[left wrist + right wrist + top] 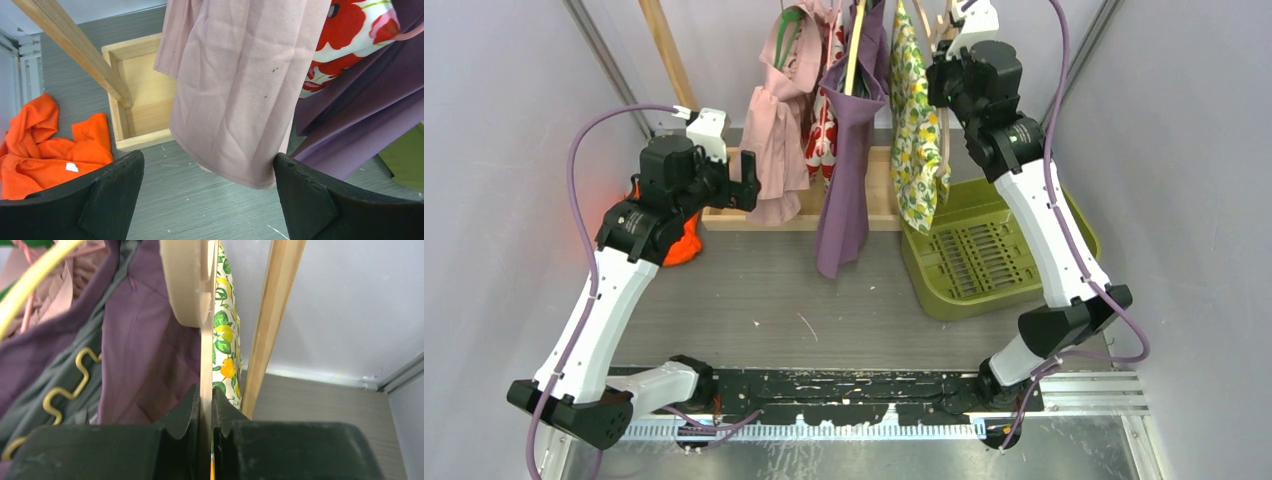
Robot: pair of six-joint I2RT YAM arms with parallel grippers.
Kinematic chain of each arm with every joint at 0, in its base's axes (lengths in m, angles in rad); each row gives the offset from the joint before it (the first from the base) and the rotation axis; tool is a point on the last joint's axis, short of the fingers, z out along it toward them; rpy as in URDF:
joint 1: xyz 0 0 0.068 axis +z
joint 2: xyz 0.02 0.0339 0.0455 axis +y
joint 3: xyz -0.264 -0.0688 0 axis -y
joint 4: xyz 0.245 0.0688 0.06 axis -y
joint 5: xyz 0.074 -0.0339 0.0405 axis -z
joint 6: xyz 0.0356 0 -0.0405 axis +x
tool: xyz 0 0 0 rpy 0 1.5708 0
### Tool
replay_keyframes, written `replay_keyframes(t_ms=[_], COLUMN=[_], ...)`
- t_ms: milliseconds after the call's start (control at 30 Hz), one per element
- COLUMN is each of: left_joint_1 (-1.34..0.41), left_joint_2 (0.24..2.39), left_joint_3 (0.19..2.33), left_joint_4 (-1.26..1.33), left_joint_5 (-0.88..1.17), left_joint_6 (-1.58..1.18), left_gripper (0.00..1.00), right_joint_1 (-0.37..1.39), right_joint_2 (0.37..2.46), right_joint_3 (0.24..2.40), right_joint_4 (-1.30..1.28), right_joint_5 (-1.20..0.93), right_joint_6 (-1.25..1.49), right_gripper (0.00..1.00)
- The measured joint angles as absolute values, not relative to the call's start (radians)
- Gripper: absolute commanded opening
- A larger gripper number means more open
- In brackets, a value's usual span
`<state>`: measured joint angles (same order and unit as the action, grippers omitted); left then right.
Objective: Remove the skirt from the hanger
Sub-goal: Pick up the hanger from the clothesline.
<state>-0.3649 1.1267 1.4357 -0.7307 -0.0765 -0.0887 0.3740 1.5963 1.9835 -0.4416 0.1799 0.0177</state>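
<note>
A pale wooden hanger [187,285] hangs at the back right, and my right gripper [206,392] is shut on its thin lower edge. The lemon-print skirt [222,330] hangs right against that hanger, and the overhead view shows it [914,130] just left of my right gripper [936,80]. My left gripper [207,160] is open, raised at the back left [749,180]. The hem of a pink garment [240,90] hangs between its fingers, its corner against the right finger [320,200].
On the same rack hang a purple garment [849,170] and a red floral one [350,35]. A wooden box [140,100] holds the rack's slanted pole [70,50]. Orange cloth [45,145] lies at the left. A green tray [924,290] sits at the right.
</note>
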Motion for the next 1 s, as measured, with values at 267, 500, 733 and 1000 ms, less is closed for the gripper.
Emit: replay_keyframes(t_ms=[267, 500, 733, 1000], left_joint_1=[-0.369, -0.508, -0.725, -0.766], left_joint_2=[1.131, 1.099, 1.161, 1.331], left_joint_3=[1.449, 1.453, 1.499, 1.680], left_joint_4=[-0.731, -0.673, -0.669, -0.628], left_joint_5=[0.077, 0.249, 0.229, 0.209], left_joint_6=[-0.164, -0.253, -0.234, -0.219], left_gripper=[1.00, 0.99, 0.99, 0.99], right_joint_1=[0.374, 0.374, 0.374, 0.379], right_joint_2=[1.453, 1.312, 1.196, 1.140], right_joint_3=[1.800, 1.747, 1.695, 1.684], right_joint_4=[-0.475, -0.513, -0.615, -0.739], right_joint_5=[0.155, 0.149, 0.112, -0.006], right_joint_6=[0.053, 0.079, 0.128, 0.177], right_gripper=[0.01, 0.01, 0.01, 0.01])
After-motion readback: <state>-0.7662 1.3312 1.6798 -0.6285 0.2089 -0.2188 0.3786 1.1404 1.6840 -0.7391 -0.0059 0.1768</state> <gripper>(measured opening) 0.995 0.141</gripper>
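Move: The lemon-print skirt on its wooden hanger is already in the right fingers, its cloth about 20 cm below that hand, some 2 cm back and 2 cm left. Back towards the green basket the way is clear: the basket is roughly 13 cm back, 19 cm right and 40 cm down; the purple cloth hangs 15 cm left, level ahead and 18 cm below. From the left hand, the skirt is about 12 cm ahead, 33 cm right and 7 cm lower, the pink cloth some 8 cm ahead, 4 cm right and 2 cm down. The lemon skirt, its hanger still pinched by the right fingers, is drawn back out from the rack about 15 cm, dipping slightly as the hand tips down and turns a little counter-clockwise. The open left hand swings roughly 20 cm right and first back, then slightly forward and up, nearing the skirt while turning some 35 degrees clockwise. ##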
